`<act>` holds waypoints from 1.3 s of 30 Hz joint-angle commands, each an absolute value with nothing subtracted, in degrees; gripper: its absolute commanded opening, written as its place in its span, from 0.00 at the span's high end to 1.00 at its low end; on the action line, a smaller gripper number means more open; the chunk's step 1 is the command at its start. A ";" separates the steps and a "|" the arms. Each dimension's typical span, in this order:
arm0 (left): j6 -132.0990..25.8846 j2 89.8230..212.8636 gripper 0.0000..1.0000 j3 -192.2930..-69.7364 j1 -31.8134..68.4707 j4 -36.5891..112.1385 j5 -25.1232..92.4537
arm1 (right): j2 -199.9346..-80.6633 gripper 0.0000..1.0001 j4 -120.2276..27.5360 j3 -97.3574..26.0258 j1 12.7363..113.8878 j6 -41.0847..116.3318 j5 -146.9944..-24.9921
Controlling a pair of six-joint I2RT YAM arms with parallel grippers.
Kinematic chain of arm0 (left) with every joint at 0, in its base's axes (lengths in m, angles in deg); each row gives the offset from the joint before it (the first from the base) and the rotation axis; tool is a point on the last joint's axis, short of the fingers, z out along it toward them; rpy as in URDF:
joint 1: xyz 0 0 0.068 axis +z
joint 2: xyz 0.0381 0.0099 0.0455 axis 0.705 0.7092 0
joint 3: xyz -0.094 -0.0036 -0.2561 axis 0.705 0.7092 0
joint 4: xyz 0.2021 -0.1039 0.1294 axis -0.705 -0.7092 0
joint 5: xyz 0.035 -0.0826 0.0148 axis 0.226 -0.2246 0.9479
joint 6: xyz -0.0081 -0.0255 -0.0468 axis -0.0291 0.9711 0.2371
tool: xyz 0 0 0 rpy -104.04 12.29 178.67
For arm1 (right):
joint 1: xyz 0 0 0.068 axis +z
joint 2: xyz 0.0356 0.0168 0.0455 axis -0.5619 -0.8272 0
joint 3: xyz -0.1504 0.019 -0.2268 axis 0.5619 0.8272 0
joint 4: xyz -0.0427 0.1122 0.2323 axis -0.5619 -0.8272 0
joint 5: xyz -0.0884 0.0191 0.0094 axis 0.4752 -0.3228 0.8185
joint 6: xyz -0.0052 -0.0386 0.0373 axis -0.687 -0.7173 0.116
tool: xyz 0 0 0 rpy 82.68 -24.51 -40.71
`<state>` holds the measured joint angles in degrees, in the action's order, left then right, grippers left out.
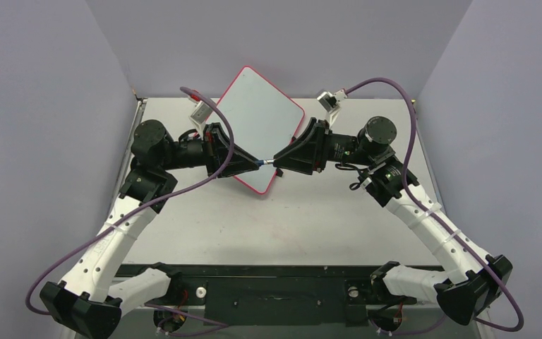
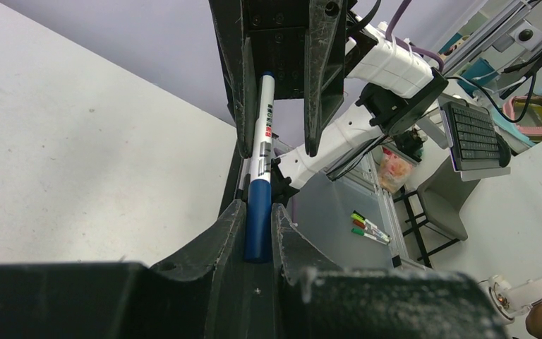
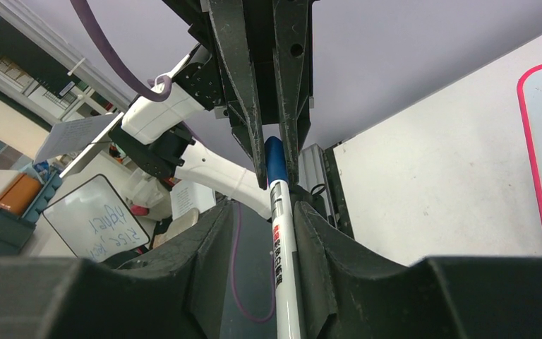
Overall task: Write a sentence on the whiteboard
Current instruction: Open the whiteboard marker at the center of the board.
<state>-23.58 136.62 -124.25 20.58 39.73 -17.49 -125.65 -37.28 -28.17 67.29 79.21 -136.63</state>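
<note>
The whiteboard (image 1: 261,116) lies tilted at the back centre of the table, and the part of its white face that shows is blank. Its red rim (image 3: 531,141) shows in the right wrist view. No sentence is visible. A marker (image 1: 265,162) hangs level between both grippers above the board's near corner. My left gripper (image 1: 254,161) (image 2: 257,208) is shut on the marker's blue cap (image 2: 257,226) (image 3: 274,157). My right gripper (image 1: 277,161) (image 3: 262,208) is open around the white barrel (image 3: 284,247) (image 2: 262,134). The barrel lies against one finger, with a gap to the other.
The grey table (image 1: 289,219) is boxed in by lilac walls on three sides. A black rail (image 1: 275,286) runs along the near edge between the arm bases. Off the table stand a shelf with spare markers (image 2: 367,227), a keyboard (image 2: 476,134) and a small written-on board (image 3: 95,219).
</note>
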 commanded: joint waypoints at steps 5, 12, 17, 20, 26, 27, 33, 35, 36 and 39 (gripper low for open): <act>-23.40 137.04 1.00 -124.92 20.70 43.75 -17.82 | -127.07 0.68 -36.08 -31.01 69.37 78.08 -136.89; -23.77 137.05 1.00 -125.18 20.69 43.60 -17.93 | -128.13 0.72 -39.61 -32.09 70.22 75.80 -136.23; -24.19 137.17 1.00 -125.00 20.74 43.20 -17.93 | -128.65 0.75 -40.40 -32.56 70.73 75.08 -136.02; -24.31 137.27 1.00 -124.91 20.74 43.06 -17.92 | -128.91 0.79 -40.67 -32.71 71.02 74.96 -136.01; -24.88 137.28 1.00 -124.83 20.75 42.55 -17.84 | -129.59 1.00 -42.80 -33.16 71.34 73.41 -135.63; -24.90 137.28 1.00 -124.75 20.75 42.50 -17.84 | -129.61 1.00 -43.00 -33.16 71.35 73.29 -135.47; -25.31 136.81 1.00 -124.07 21.45 42.06 -17.74 | -129.10 1.00 -43.93 -32.42 71.03 72.53 -134.96; -25.04 136.39 1.00 -123.40 23.26 41.91 -17.91 | -128.64 1.00 -43.84 -31.92 70.67 72.48 -134.94; -24.56 136.01 1.00 -123.20 23.85 42.04 -18.28 | -128.23 1.00 -43.83 -31.70 70.20 72.47 -134.95; -23.61 135.40 1.00 -121.92 26.24 42.90 -18.87 | -127.31 1.00 -43.20 -30.42 68.46 72.85 -134.71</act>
<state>-23.80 136.40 -123.16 23.64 40.32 -20.05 -128.01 -44.60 -31.03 68.60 73.51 -135.50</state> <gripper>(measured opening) 0.111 0.098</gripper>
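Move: The left hand already holds the marker by its blue cap, the marker's middle about 5 cm to that hand's right and level with it. The white barrel already lies between the right hand's open fingers, its middle practically at that hand. From the right hand, the whiteboard's middle lies roughly 30 cm ahead, 9 cm left and 38 cm below; the nearer black clip is some 22 cm ahead, 1 cm right and as low. Right hand eases about 1.5 cm down and left, fingers closing to pinch the barrel; left keeps the cap. ##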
